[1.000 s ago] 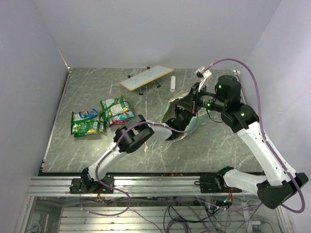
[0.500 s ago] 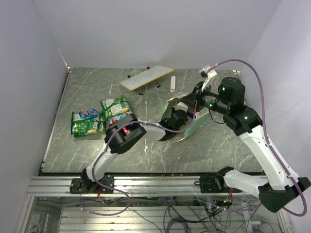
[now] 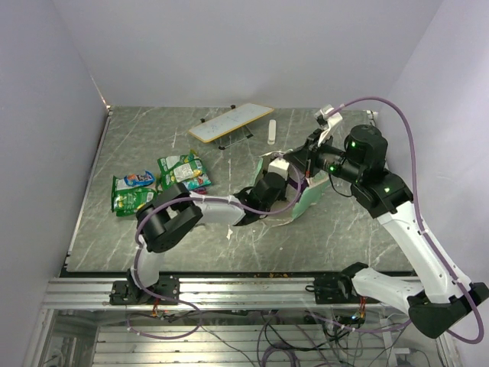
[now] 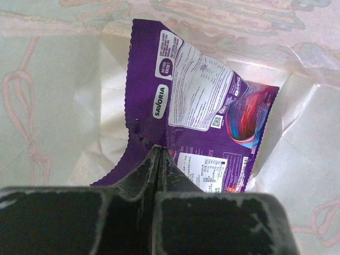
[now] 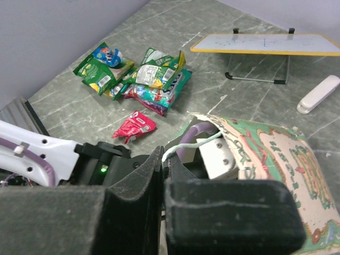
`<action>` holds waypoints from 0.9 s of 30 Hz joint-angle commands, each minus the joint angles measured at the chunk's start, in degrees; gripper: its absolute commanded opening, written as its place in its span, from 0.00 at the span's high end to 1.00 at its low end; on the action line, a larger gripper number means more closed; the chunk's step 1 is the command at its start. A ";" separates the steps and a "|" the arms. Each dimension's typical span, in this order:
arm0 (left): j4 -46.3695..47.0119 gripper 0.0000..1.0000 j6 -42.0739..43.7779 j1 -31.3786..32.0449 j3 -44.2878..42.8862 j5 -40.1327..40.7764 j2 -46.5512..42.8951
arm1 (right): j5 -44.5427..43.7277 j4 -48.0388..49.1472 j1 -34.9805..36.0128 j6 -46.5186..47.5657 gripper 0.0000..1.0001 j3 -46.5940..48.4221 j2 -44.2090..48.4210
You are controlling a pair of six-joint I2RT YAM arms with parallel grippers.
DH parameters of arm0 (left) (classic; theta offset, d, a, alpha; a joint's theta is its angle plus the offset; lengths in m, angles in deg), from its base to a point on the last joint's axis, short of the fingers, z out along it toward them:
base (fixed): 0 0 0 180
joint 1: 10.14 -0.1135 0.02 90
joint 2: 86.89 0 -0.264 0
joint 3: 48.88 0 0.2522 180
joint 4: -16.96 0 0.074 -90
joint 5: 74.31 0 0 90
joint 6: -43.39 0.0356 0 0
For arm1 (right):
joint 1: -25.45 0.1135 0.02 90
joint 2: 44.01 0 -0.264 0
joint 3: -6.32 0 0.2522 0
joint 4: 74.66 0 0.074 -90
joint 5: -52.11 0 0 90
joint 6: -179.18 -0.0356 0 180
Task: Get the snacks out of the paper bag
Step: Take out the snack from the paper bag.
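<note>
The mint-green paper bag [image 3: 304, 197] lies on its side at mid-table, mouth toward the left. My left gripper [image 4: 159, 149] reaches inside it, shut on the lower edge of a purple snack packet [image 4: 202, 106] that rests against the cream lining. My right gripper [image 5: 166, 154] sits at the bag's upper rim [image 5: 276, 154], shut on the white cord handle [image 5: 191, 144]. Several green and blue-white snacks [image 3: 183, 172] lie on the table to the left, and a small red packet [image 5: 135, 126] lies nearer the bag.
A flat white board on black legs [image 3: 231, 122] stands at the back, with a small white oblong object [image 3: 270, 131] beside it. The left arm's elbow [image 3: 164, 225] hangs over the table's front left. Grey walls close in the left, back and right.
My left gripper has shut on the purple packet inside the bag, and the left arm's elbow has swung left and toward the front. The right gripper keeps hold of the handle, slightly shifted.
</note>
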 commanded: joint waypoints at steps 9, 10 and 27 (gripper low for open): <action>-7.22 0.93 -3.32 2.57 4.67 0.76 -16.28 | -5.68 2.45 0.11 2.97 1.00 0.50 -2.00; -7.99 0.93 -3.24 3.12 4.73 1.30 -17.17 | -6.03 2.93 0.09 2.73 1.00 0.20 -1.96; -28.54 0.93 -4.66 5.60 4.41 8.44 -31.87 | -10.85 5.33 0.03 5.69 1.00 -3.65 1.09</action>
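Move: The left hand already pinches the purple snack pack down inside the paper bag; the bag's mouth lies about 9 cm above this hand, 5 cm to its left and 4 cm back. Beyond the bag, some 10 cm lower, a snack pile lies about 33 cm left and 12 cm ahead, and a green snack pair 48 cm left and 4 cm ahead. From the right hand, which holds the bag's cord handle, the mouth is about 15 cm below, 4 cm ahead and 4 cm left. Keeping its pinch on the purple pack and its wrist nearly unturned, the left hand first draws back and a little left, then lifts strongly while still backing off, and ends going up and left out through the bag's mouth, in all about 11 cm up, 7 cm back and 6 cm left. The right hand keeps hold of the cord handle with shut fingers, easing about 3 cm forward and turning slightly clockwise as the pack is drawn out. ##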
